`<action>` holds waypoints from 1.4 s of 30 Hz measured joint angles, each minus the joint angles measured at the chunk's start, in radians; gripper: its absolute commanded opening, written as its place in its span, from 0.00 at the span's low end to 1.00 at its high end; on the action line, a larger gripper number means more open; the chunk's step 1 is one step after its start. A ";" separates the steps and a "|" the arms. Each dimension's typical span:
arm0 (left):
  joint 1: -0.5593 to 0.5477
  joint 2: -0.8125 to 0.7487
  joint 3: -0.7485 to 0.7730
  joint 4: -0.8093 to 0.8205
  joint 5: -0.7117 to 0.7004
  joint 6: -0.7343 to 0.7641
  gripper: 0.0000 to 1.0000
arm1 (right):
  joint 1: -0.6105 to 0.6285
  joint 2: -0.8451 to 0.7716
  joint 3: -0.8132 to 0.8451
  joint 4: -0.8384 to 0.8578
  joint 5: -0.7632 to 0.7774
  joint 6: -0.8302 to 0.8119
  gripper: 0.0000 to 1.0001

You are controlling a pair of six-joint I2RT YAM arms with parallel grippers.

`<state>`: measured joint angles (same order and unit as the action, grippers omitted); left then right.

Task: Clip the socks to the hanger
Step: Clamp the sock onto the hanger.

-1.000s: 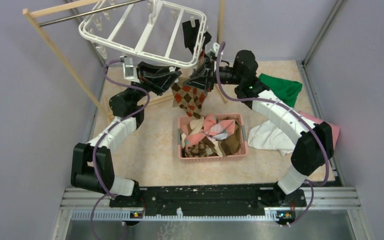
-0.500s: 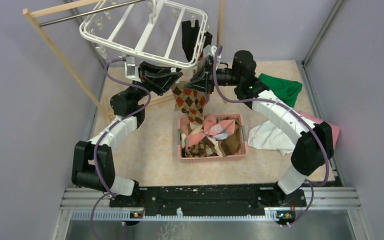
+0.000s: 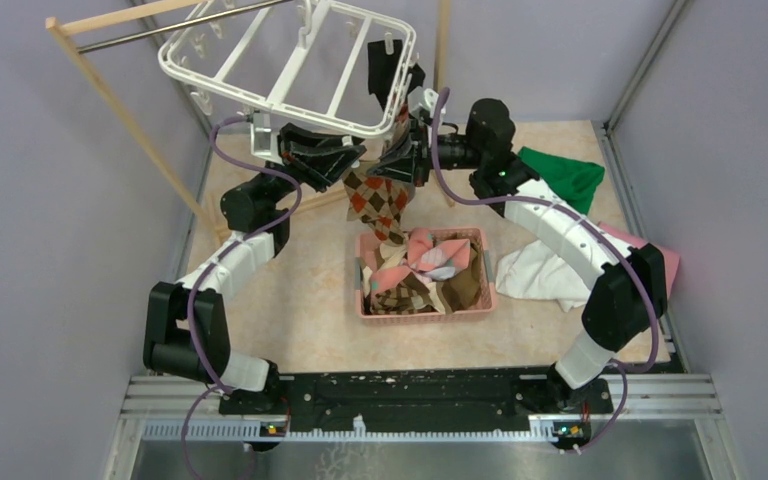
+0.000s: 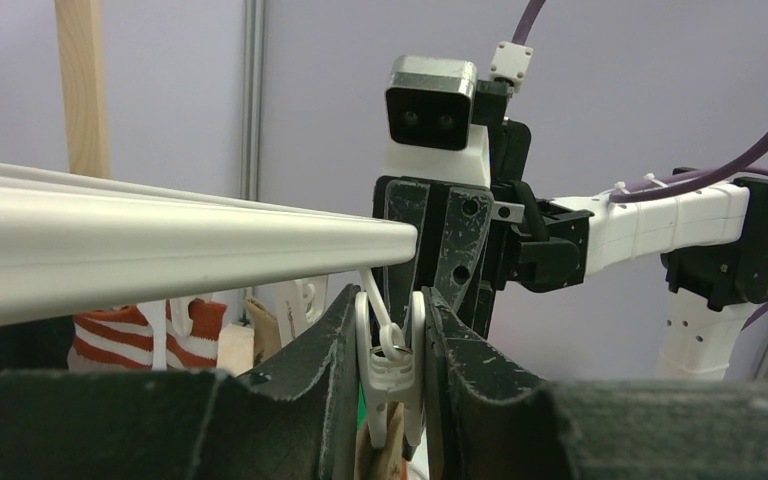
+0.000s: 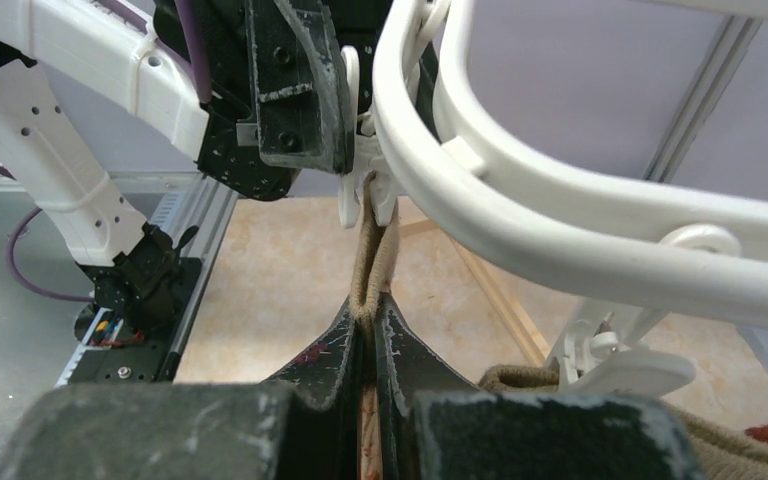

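The white hanger hangs at the back over the table. At its near corner my left gripper is shut on one of its white clips, one finger pressing each side. The brown argyle sock hangs below that clip, and its tan cuff reaches up into the clip's mouth. My right gripper is shut on the cuff just under the clip, facing the left gripper. A black sock hangs from the hanger's far right side. More socks lie in the basket.
A pink basket stands mid-table below the grippers. The wooden rack with its metal bar carries the hanger at the back left. Green, white and pink cloths lie on the right.
The hanger's near corner, both grippers and the sock have shifted only slightly. Both grips are unchanged.
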<state>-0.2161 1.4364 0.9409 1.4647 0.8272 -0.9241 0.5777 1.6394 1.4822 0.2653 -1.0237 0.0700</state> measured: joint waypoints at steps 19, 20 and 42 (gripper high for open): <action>0.000 0.013 0.005 0.002 0.005 -0.018 0.06 | 0.000 0.002 0.024 0.064 -0.014 0.055 0.00; 0.000 0.013 0.005 0.002 0.005 -0.019 0.08 | 0.000 0.002 0.024 0.064 -0.014 0.056 0.00; -0.001 -0.027 -0.038 -0.005 -0.018 0.017 0.98 | 0.000 0.008 0.024 0.058 0.002 0.056 0.10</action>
<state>-0.2169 1.4094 0.9028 1.4597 0.8093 -0.9073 0.5774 1.6474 1.5066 0.3229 -1.0218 0.1261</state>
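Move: The left fingers already squeeze the open clip under the hanger's front bar, its middle about 1 cm below the hand point. From there the sock cuff in the right hand's closed fingers lies some 3 cm to the right and 5 cm below. From the right hand that clip is straight left about 3 cm and 4 cm up; the rounded hanger corner is 2 cm ahead, 3 cm right and 8 cm up, and the next clip, already holding a sock, about 7 cm ahead, 4 cm right and 3 cm up. The right hand, still pinching the sock below its cuff, lifts about 2 cm, feeding the cloth farther up between the clip's open jaws, then holds there with its fingers shut. The left hand stays almost in place, squeezing the clip until the right has settled, and only then spreads its fingers wide to either side so the clip comes free and can shut on the sock. ##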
